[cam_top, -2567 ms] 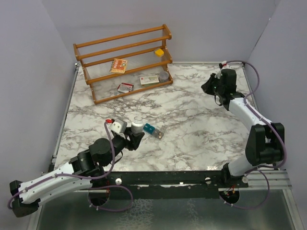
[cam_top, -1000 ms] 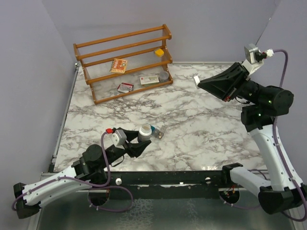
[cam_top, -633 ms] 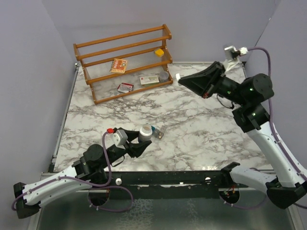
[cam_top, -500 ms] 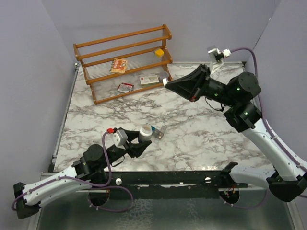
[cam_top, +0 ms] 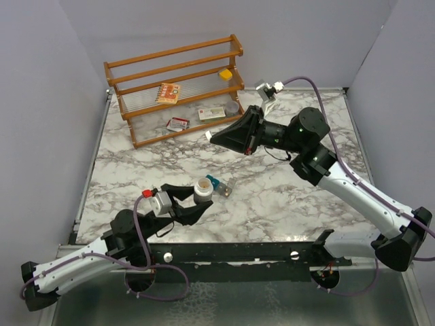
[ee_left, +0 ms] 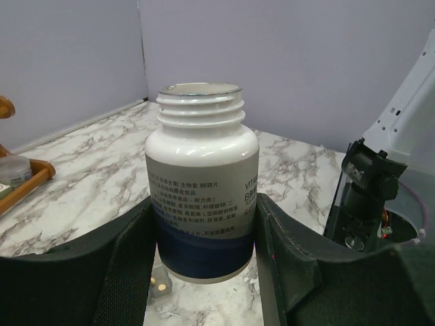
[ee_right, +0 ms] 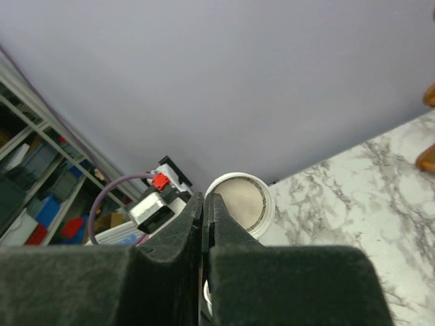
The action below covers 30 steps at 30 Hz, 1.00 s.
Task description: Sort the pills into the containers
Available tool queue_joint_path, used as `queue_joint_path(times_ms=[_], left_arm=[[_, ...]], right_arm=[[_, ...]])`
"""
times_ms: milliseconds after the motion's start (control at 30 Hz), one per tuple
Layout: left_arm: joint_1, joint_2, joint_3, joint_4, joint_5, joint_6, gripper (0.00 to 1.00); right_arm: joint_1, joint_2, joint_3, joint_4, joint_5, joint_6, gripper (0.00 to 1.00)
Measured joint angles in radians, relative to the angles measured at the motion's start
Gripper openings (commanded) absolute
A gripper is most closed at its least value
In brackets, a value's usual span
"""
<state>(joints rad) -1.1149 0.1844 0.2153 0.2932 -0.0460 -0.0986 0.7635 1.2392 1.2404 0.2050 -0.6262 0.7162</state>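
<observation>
My left gripper (cam_top: 198, 200) is shut on a white pill bottle (cam_top: 202, 189) with a dark blue band, held upright and uncapped well above the table. The wrist view shows both fingers (ee_left: 122, 272) pressed to the sides of the bottle (ee_left: 202, 197). The containers (cam_top: 219, 185), a teal and grey strip, lie right beside the bottle. Under the bottle, one grey compartment (ee_left: 160, 280) holds two yellow pills. My right gripper (cam_top: 213, 138) hangs above the table's middle, shut on the rim of the bottle's white cap (ee_right: 242, 201).
A wooden rack (cam_top: 178, 89) stands at the back left with small boxes, a yellow item and a small round bottle (cam_top: 232, 106) on its shelves. Grey walls close in the marble table (cam_top: 285, 197) on three sides.
My right arm has swung from the back right corner leftward to over the table's middle, carrying the cap. My left gripper, still holding the bottle, has drawn back slightly.
</observation>
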Motion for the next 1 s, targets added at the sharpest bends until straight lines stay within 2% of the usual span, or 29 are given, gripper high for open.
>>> queue_joint_path(times_ms=[333, 733, 1000], left_arm=[[0.000, 0.247, 0.000, 0.245, 0.027, 0.128, 0.00], [0.000, 0.412, 0.014, 0.620, 0.024, 0.260, 0.00], [0.000, 0.518, 0.045, 0.735, 0.011, 0.306, 0.00]], right_arm=[[0.049, -0.007, -0.077, 0.213, -0.067, 0.129, 0.01], [0.075, -0.037, -0.171, 0.373, -0.098, 0.266, 0.01], [0.110, -0.045, -0.229, 0.441, -0.115, 0.351, 0.01]])
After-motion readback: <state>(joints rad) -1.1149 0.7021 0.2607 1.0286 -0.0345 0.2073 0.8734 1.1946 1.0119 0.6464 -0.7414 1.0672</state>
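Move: The left hand already holds the open pill bottle. The cap pinched in the right fingertips is about 12 cm ahead of this hand, roughly 2 cm to its right and some 15 cm above. From the right hand, the bottle is about 12 cm back, 3 cm to the left and 14 cm below. The pill case on the table lies some 7 cm ahead of the left hand, 5 cm to its right and roughly 25 cm below. Back towards the bottle, the right hand carries the pinched cap about 8 cm at nearly level height, swinging counter-clockwise as its fingertips lift a little. The left hand keeps its grip on the bottle, shifts some 3 cm right and forward, then rises about 7 cm towards the cap, tilting back some 20 degrees. ##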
